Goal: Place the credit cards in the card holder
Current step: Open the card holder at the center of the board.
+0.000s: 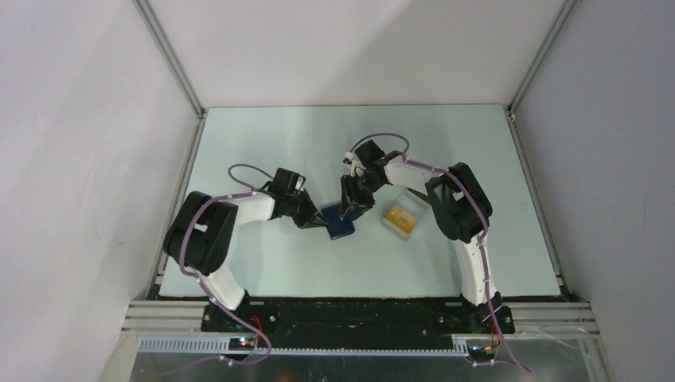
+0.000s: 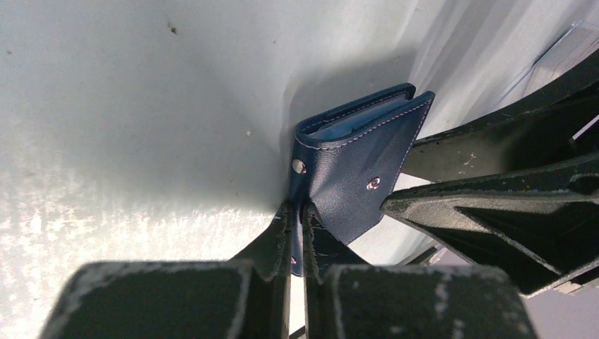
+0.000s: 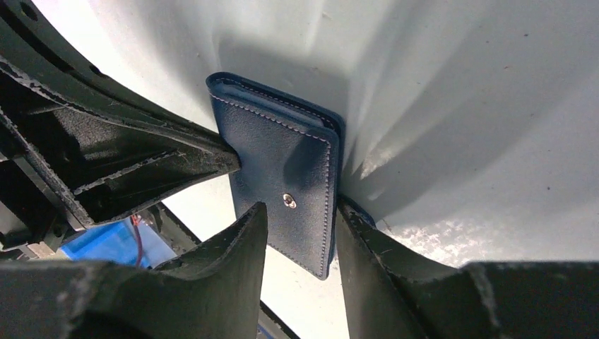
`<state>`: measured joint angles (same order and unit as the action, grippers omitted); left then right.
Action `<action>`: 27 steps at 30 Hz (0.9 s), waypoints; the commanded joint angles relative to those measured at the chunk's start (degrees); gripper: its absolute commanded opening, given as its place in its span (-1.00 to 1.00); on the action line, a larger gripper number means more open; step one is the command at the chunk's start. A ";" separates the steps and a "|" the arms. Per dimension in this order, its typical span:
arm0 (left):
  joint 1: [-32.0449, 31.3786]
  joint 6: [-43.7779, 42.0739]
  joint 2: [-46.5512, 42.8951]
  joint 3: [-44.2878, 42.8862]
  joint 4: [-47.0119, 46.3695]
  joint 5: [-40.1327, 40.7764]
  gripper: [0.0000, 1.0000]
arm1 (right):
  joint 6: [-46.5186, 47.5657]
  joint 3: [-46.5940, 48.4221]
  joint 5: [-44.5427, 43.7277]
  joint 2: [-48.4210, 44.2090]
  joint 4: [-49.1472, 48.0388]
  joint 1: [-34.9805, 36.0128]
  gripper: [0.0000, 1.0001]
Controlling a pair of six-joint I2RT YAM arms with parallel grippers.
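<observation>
The navy card holder (image 1: pixel 342 225) lies on the table between both arms. My left gripper (image 1: pixel 315 216) is shut on the holder's near edge, and the left wrist view shows its jaws (image 2: pixel 297 220) pinched on the blue leather (image 2: pixel 353 166). My right gripper (image 1: pixel 351 208) stands over the holder from the far side. In the right wrist view its jaws (image 3: pixel 300 229) are apart, astride the snap flap (image 3: pixel 282 169), with one finger (image 3: pixel 360 244) against the flap's edge. The orange-yellow credit cards (image 1: pixel 396 213) lie inside a clear case to the right.
The clear plastic case (image 1: pixel 415 204) sits just right of the right gripper. The left gripper's fingers (image 3: pixel 141 162) cross the right wrist view close to the holder. Enclosure walls and posts ring the pale table (image 1: pixel 263 143).
</observation>
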<state>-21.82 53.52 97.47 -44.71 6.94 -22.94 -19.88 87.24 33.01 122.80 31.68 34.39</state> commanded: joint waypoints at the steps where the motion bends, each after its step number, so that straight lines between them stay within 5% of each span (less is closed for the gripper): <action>1: -0.20 -3.84 3.71 1.13 4.93 8.52 -1.00 | -1.01 0.87 1.43 1.63 0.82 -0.48 -0.12; 10: -0.55 -4.63 2.75 0.46 4.94 8.12 -0.89 | -2.57 0.00 8.25 0.35 -0.23 -1.21 -0.19; 20: -0.86 -6.41 -3.08 0.34 4.93 7.24 -0.27 | -9.16 -2.33 17.93 -3.82 -6.76 -2.05 -0.52; 27: -0.79 -6.97 -7.93 -0.06 4.93 3.29 -0.08 | -11.10 -2.46 18.83 -4.77 -8.63 -1.34 -0.70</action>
<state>-22.48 48.77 93.27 -45.06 10.61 -19.64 -28.75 84.60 48.75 121.93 25.96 32.32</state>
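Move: The card holder's middle lies about 2 cm to the right hand's left, 1 cm back and some 2 cm below, its free cover edge between that hand's open fingers. From the left hand, nearly shut at the spine, the holder's middle is about 3 cm to the right, level fore and aft and 1 cm lower. The clear card box stands about 14 cm to the right hand's right, roughly level with it. Close the right fingers on the free edge of the cover and lift it about 3.5 cm, easing left and slightly back towards the spine while tilting the wrist some 15 degrees so the fingers point more to the left. As the cover comes up, open the left fingers to free the spine and raise that hand slightly, up and left. ##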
